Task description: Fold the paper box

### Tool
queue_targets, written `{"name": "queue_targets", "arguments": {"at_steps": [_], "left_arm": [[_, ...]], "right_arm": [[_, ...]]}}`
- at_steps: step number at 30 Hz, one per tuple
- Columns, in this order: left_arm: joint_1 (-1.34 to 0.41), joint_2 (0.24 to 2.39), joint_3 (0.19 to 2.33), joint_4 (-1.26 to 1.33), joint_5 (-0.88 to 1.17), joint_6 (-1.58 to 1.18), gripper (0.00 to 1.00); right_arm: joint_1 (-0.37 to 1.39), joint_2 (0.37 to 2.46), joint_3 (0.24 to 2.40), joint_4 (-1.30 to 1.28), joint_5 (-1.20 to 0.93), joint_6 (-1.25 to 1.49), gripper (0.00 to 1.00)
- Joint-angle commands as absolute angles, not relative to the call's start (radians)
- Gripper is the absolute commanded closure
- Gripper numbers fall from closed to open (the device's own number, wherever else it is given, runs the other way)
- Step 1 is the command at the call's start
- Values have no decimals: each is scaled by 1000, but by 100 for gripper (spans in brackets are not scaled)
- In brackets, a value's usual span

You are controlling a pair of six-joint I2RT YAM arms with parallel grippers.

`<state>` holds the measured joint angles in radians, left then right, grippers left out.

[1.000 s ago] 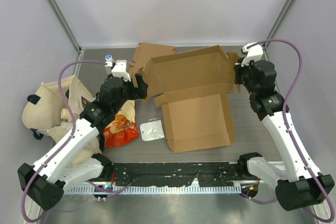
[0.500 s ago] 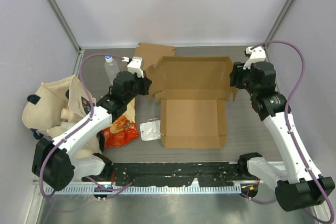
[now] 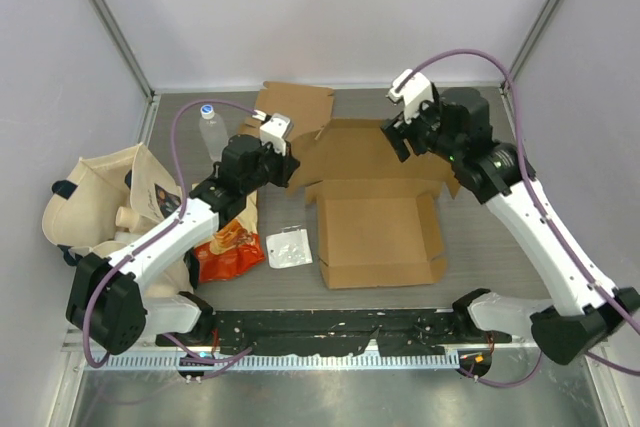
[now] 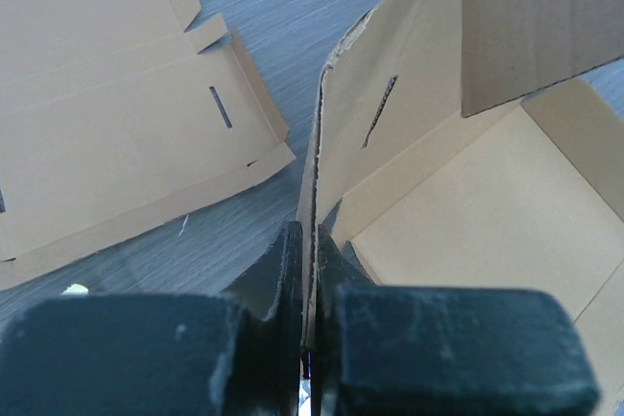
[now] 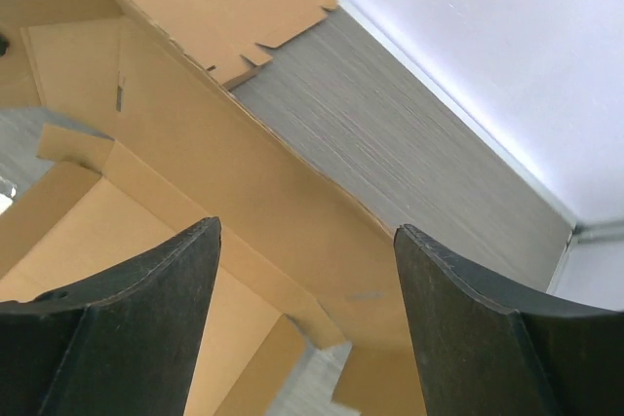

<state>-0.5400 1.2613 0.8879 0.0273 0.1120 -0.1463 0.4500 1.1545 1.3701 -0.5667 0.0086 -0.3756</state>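
Note:
The brown paper box (image 3: 375, 232) lies partly folded in the middle of the table, its base flat and its back wall (image 3: 360, 152) raised. My left gripper (image 3: 290, 162) is shut on the box's upright left flap (image 4: 361, 124); the thin cardboard edge runs between the left gripper's (image 4: 310, 231) fingers. My right gripper (image 3: 400, 132) hangs open over the back wall, to the right of its middle. In the right wrist view the right gripper (image 5: 307, 226) has its jaws wide apart, the back wall (image 5: 195, 124) below them and nothing held.
A second flat cardboard sheet (image 3: 290, 102) lies at the back, also seen as the sheet (image 4: 117, 124) left of the flap. A water bottle (image 3: 211, 127), a cloth bag (image 3: 95, 202), a red snack packet (image 3: 228, 242) and a white sachet (image 3: 290, 247) sit on the left.
My left gripper reached the box's left flap and shut on it. My right gripper let go of the box's right side, opened, and moved left over the back wall. The box shifted.

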Motion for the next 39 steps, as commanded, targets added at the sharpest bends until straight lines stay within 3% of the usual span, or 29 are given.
{"name": "queue_targets", "arguments": {"at_steps": [1,9,13,16,18,19,20,21,22,23,25,29,32,34,36,39], "left_arm": [[-538,1249,919,109,170,-110,100],[-538,1262,931,109,232,-64,100],[-540,1264,943,110,256,-67,100],[-538,1261,948,123,285,-81,100],[-540,1256,951,127,290,-98,100],[-540,1250,954,127,288,-109,100],[-538,1246,957,126,253,-164,98],[-538,1241,962,114,206,-210,94],[-540,1229,992,74,128,-288,86],[-540,1218,1014,-86,-88,-457,70],[-540,1184,996,-194,-164,-584,60],[-558,967,789,-14,-110,-660,45],[-560,884,721,-8,-112,-602,41],[-560,873,706,29,-39,-539,44],[-564,934,715,47,36,-529,48],[-629,1044,756,101,75,-506,43]], "right_arm": [[462,1261,1477,-595,-110,-555,24],[494,1333,1511,-580,-143,-637,26],[520,1361,1516,-562,-164,-635,37],[543,1373,1496,-511,-172,-626,50],[566,1379,1482,-453,-109,-614,65],[578,1379,1467,-431,-60,-615,73],[612,1379,1459,-405,66,-614,96],[621,1378,1453,-382,130,-611,99],[629,1371,1442,-383,162,-611,99],[630,1367,1434,-385,175,-612,99],[630,1341,1410,-394,186,-615,99],[630,1307,1405,-462,189,-600,99],[608,1269,1387,-500,166,-606,99],[577,1241,1376,-514,85,-595,99],[558,1213,1379,-544,37,-583,99],[522,1189,1385,-555,-35,-558,99]]}}
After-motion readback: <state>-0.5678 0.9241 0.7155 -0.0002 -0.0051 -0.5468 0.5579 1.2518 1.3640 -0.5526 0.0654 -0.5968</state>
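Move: The right hand, open and empty, aims for the box's raised far panel: the stretch of its upper edge about 8 cm to this hand's left, 3 cm ahead and 3 cm lower. The box base lies roughly 31 cm below the right hand, 6 cm back and 3 cm to its right. The left hand already pinches the panel's side flap. From the left hand, that upper-edge spot is some 8 cm right, 3 cm ahead and 10 cm up; the spare cardboard is about 17 cm ahead, 2 cm left, 20 cm below. The right hand sweeps about 8 cm left along the raised panel, sinking and edging forward by some 3 cm each and turning roughly 15–20 degrees counter-clockwise, shuts on the panel's upper edge near its left corner, then carries that edge about 5 cm back to the right. The left hand keeps its pinch on the side flap, easing some 2 cm right and back, and as the right hand closes it opens to about half, lets go and withdraws back, up and to the left, rolling some 20 degrees so that its left side drops. ##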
